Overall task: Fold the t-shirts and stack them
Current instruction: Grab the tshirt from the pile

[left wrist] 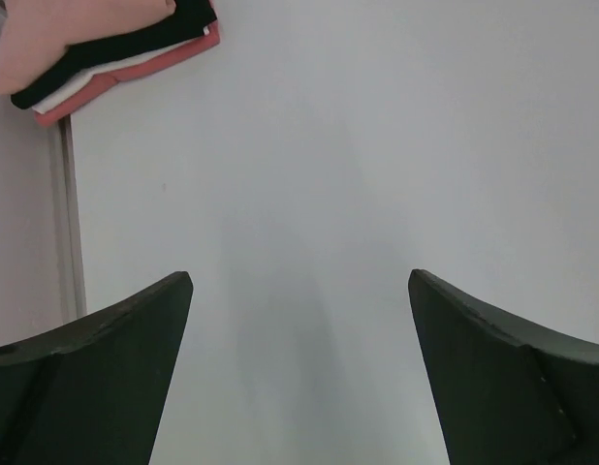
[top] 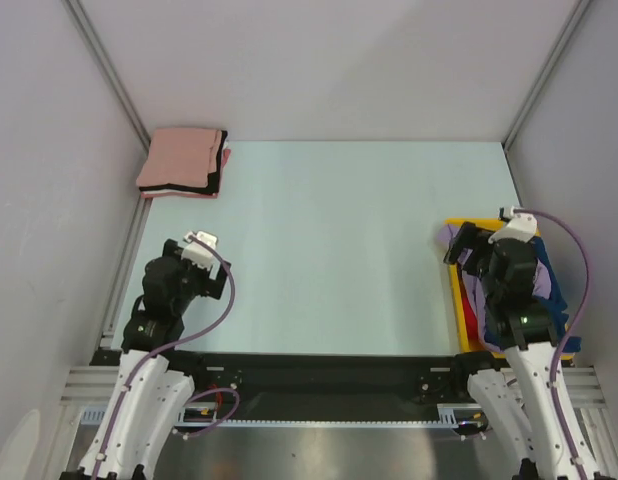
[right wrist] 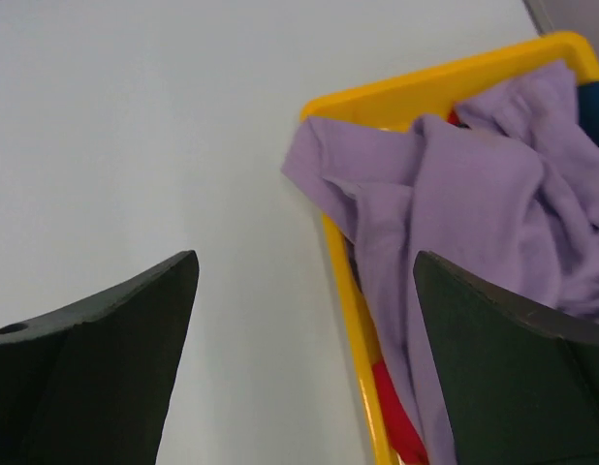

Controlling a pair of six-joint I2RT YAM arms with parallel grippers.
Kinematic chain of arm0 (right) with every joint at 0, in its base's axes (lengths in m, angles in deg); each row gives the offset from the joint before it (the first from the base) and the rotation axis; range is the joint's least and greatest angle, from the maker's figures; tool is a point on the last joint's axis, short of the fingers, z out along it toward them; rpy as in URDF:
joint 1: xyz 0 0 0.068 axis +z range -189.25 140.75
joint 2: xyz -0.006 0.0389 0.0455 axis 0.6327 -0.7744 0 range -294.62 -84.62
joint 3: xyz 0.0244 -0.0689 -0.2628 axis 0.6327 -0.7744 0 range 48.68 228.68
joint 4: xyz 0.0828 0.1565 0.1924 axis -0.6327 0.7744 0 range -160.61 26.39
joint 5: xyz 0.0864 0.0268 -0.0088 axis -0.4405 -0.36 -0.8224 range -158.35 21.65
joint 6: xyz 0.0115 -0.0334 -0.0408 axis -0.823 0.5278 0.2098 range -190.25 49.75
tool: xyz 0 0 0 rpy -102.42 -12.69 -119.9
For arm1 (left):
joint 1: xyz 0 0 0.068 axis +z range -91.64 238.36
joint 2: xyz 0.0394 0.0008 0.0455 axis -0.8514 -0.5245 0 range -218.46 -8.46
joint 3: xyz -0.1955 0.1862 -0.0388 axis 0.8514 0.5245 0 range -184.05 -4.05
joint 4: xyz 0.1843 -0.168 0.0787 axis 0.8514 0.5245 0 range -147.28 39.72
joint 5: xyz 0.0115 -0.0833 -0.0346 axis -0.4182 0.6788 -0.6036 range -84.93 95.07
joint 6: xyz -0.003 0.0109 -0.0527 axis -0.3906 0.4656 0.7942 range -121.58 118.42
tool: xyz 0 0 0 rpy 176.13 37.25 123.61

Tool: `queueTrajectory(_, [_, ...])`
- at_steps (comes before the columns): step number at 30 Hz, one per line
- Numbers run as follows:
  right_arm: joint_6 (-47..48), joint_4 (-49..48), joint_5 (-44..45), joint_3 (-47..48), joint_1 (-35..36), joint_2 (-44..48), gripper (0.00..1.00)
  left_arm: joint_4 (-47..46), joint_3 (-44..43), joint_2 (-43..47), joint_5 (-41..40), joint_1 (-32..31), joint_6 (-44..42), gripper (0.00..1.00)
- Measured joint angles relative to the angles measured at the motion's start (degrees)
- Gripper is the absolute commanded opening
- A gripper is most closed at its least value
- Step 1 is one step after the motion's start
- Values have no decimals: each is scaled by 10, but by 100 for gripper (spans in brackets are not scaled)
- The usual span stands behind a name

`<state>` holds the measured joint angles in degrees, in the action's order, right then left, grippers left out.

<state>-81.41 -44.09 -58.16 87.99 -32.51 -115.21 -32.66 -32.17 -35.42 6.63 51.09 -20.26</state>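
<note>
A folded stack of t-shirts [top: 184, 162] lies at the far left corner, a salmon pink one [left wrist: 77, 29] on top, a black one [left wrist: 135, 44] under it and a reddish edge at the bottom. A crumpled lavender shirt [right wrist: 455, 194] spills over the rim of the yellow bin [right wrist: 425, 82] at the right, above a red shirt [right wrist: 396, 407] and a dark blue one [right wrist: 595, 107]. My left gripper [left wrist: 299, 281] is open and empty above bare table, short of the stack. My right gripper [right wrist: 305, 257] is open and empty above the bin's left rim, its right finger over the lavender shirt.
The yellow bin [top: 456, 300] stands at the table's right edge beside my right arm. Grey walls with metal rails [top: 109, 70] close in the table on the left, back and right. The pale table [top: 329, 240] spreads between the stack and the bin.
</note>
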Motion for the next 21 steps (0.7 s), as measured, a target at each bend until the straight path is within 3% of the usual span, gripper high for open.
queueTrajectory(8, [-35, 127, 93, 184, -104, -259, 100, 40, -67, -161, 10, 0, -44, 100])
queueTrajectory(14, [-36, 160, 42, 186, -164, -335, 99, 155, -269, -369, 84, 0, -56, 100])
queueTrajectory(21, [-31, 142, 0, 182, -179, -405, 92, 204, -321, -429, 158, 0, -33, 100])
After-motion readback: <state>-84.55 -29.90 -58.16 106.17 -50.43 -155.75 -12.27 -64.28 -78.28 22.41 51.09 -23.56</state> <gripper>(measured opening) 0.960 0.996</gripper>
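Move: The lilac t-shirt in the yellow bin lies about 10 cm to my right hand's right, 6 cm ahead and some 15 cm below. The bin's left rim runs about 3 cm to the right of this hand. The red cloth is 6 cm to the right, 2 cm back, and the blue cloth about 20 cm to the right, level ahead, both deeper in the bin. From my left hand the lilac t-shirt is some 65 cm to the right, 8 cm ahead and 9 cm lower. I swing my right hand right over the bin's rim, edging forward, then drop about 9 cm towards the lilac t-shirt. Its wrist tips down some 35 degrees and turns clockwise; its fingers stay wide open, and I can't see them touching cloth. My open left hand dips slightly, then reaches forward and right over bare table, also tipping down. ##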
